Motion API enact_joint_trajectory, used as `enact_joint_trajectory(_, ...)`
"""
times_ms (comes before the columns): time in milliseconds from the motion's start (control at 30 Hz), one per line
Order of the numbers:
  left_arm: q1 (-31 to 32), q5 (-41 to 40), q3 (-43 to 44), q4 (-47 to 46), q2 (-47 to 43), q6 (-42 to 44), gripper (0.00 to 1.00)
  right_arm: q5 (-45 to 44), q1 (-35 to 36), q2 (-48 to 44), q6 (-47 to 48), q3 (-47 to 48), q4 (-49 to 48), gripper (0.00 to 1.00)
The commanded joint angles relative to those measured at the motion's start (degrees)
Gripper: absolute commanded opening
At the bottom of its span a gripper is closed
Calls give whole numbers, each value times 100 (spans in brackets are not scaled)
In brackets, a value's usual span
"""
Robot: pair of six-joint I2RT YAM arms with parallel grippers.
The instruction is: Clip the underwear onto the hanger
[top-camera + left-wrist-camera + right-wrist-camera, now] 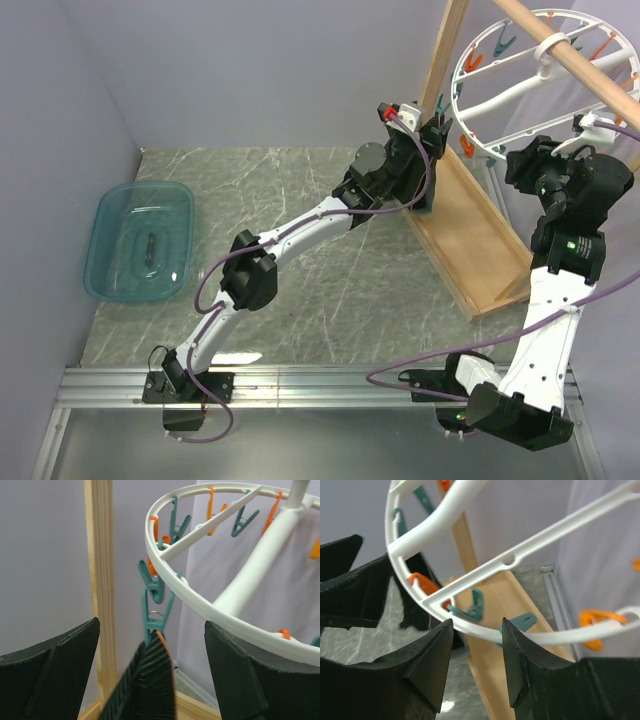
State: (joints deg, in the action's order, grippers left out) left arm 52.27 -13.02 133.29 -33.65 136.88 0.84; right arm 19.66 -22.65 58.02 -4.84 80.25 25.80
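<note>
The underwear [150,680], black ribbed fabric with an orange edge, hangs from a teal clothespin [152,622] on the rim of the white hanger [172,580]. My left gripper [151,625] is open wide, one finger on each side of the pin and the cloth, touching neither. My right gripper [477,622] is open just under the hanger's rim [485,632], and a teal pin [520,622] dangles by its right finger. From that side the underwear [415,610] shows hanging at the left. From above, the left gripper [432,130] is at the hanger's left edge and the right gripper [522,158] is below the hanger [540,90].
The hanger hangs from a wooden rack's top bar [580,60]; the rack's upright [440,70] stands just behind the left gripper, and its base board [470,240] lies well below both grippers. More orange and teal pins [240,522] dangle round the ring. A teal plastic bin [140,240] sits on the table's left side.
</note>
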Motion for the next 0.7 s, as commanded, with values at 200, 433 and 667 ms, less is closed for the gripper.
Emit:
enact_joint_trajectory(200,64,308,-181,-353,-539,-49,91,961,-28,87,176,96,-523,51)
enact_joint_trajectory(433,-24,694,-1076,-449,-1250,-628,92,925,-28,245,247,316,-409,51)
enact_joint_trajectory(667,-173,1459,-3431,-802,-2973,-892,91,1005,-28,227,238,272,-400,51)
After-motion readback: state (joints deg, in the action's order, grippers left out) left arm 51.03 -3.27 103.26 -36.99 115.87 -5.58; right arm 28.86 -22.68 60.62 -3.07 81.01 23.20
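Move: The teal clip with the underwear's corner in its jaws sits about 4 cm ahead and 3 cm right of the left hand, level with it; the cloth hangs under it, its middle some 12 cm below the hand, and the wooden post stands roughly 20 cm ahead, 5 cm right. For the right hand, the empty teal clip is about 4 cm ahead, 1 cm left and slightly below, an orange clip some 5 cm left of that teal clip and 2 cm farther out. The underwear's clipped corner is left to hang as the wide-open left hand backs away from its clip, creeping back and slightly down at first, then faster back and to the left, some 6 cm in all, turning about 10 degrees clockwise. The right hand, half open, eases about 2 cm left and 1 cm forward towards the empty teal clip, turning nearly 10 degrees counter-clockwise, then holds there. ##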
